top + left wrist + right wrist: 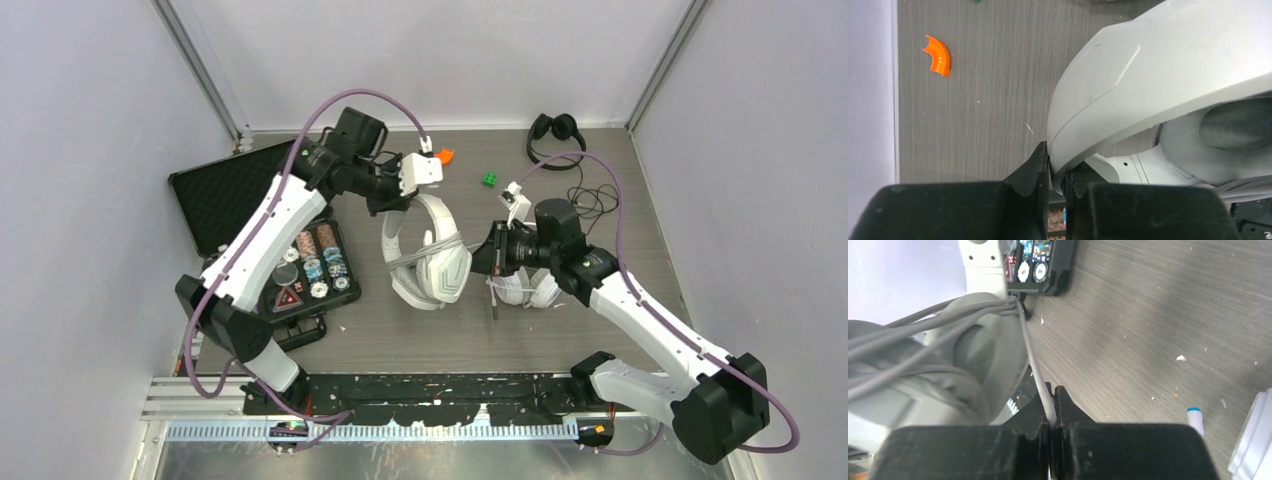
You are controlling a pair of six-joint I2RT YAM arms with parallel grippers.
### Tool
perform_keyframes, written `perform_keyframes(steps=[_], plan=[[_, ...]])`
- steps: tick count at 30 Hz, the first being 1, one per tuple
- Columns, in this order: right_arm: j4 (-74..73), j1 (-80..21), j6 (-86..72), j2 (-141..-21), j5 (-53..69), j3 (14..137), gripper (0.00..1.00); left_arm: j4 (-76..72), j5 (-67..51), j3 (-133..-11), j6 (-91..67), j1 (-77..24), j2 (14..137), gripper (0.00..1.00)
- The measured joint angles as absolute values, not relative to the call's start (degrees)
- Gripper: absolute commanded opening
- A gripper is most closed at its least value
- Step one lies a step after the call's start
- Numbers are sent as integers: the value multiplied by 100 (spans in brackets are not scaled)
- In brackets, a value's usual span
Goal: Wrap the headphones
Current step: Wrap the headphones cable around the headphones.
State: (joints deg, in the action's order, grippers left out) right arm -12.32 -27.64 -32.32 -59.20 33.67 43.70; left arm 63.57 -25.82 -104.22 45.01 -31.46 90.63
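A white over-ear pair of headphones (432, 255) hangs in the air above mid-table with its white cable (1032, 357) wound in several turns round the earcups. My left gripper (397, 205) is shut on the edge of its headband (1148, 75), pinching the rim between both fingers. My right gripper (482, 258) is shut on the cable's free stretch, just right of the earcup (975, 352). A second pale pair of headphones (530, 290) lies under my right wrist. The thin black headphones (555, 130) lie at the back right with their black cable (592, 197) loose.
A black case of poker chips (312, 272) sits left of the headphones, its open lid (225, 195) behind it. An orange piece (445, 156) and a green piece (489, 179) lie near the back. Grey walls enclose the table.
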Motion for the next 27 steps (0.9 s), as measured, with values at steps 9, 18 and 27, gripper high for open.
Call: perform_keyframes(steps=[9, 18, 27], plan=[[-2285, -2766, -3330, -6482, 3452, 4735, 0, 6274, -1798, -10315, 5122, -3463, 9627, 0], [-2526, -2770, -3395, -6792, 3548, 4777, 0, 5354, -1404, -9496, 6018, -3710, 9684, 0], [-2445, -2762, -3741, -7312, 3785, 4777, 0, 4121, -1098, -8750, 7275, -3861, 9684, 0]])
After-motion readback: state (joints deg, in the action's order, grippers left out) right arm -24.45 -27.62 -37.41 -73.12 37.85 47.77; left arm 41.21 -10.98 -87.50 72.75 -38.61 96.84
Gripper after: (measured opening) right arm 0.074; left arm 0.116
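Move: The headphones, already wound with cable, hang by the headband from the left gripper; their middle is about 8 cm back, 5 cm right and 7 cm below it. From the right gripper, which holds the cable, that middle is some 10 cm left, 1 cm ahead and about level. The cable's plug end dangles roughly 4 cm back, 3 cm right and 10 cm below the right gripper, and the second white headphones lie some 7 cm ahead of it, 11 cm right and 17 cm lower. Lower the left gripper about 10 cm while carrying the headphones forward and somewhat right, turning the wrist some 35 degrees, partly clockwise, with the headband still pinched. Sink the right gripper along with it, about 6 cm nearly straight down beside the ear cups, rolling about its own pointing direction and keeping the cable drawn out between them. ##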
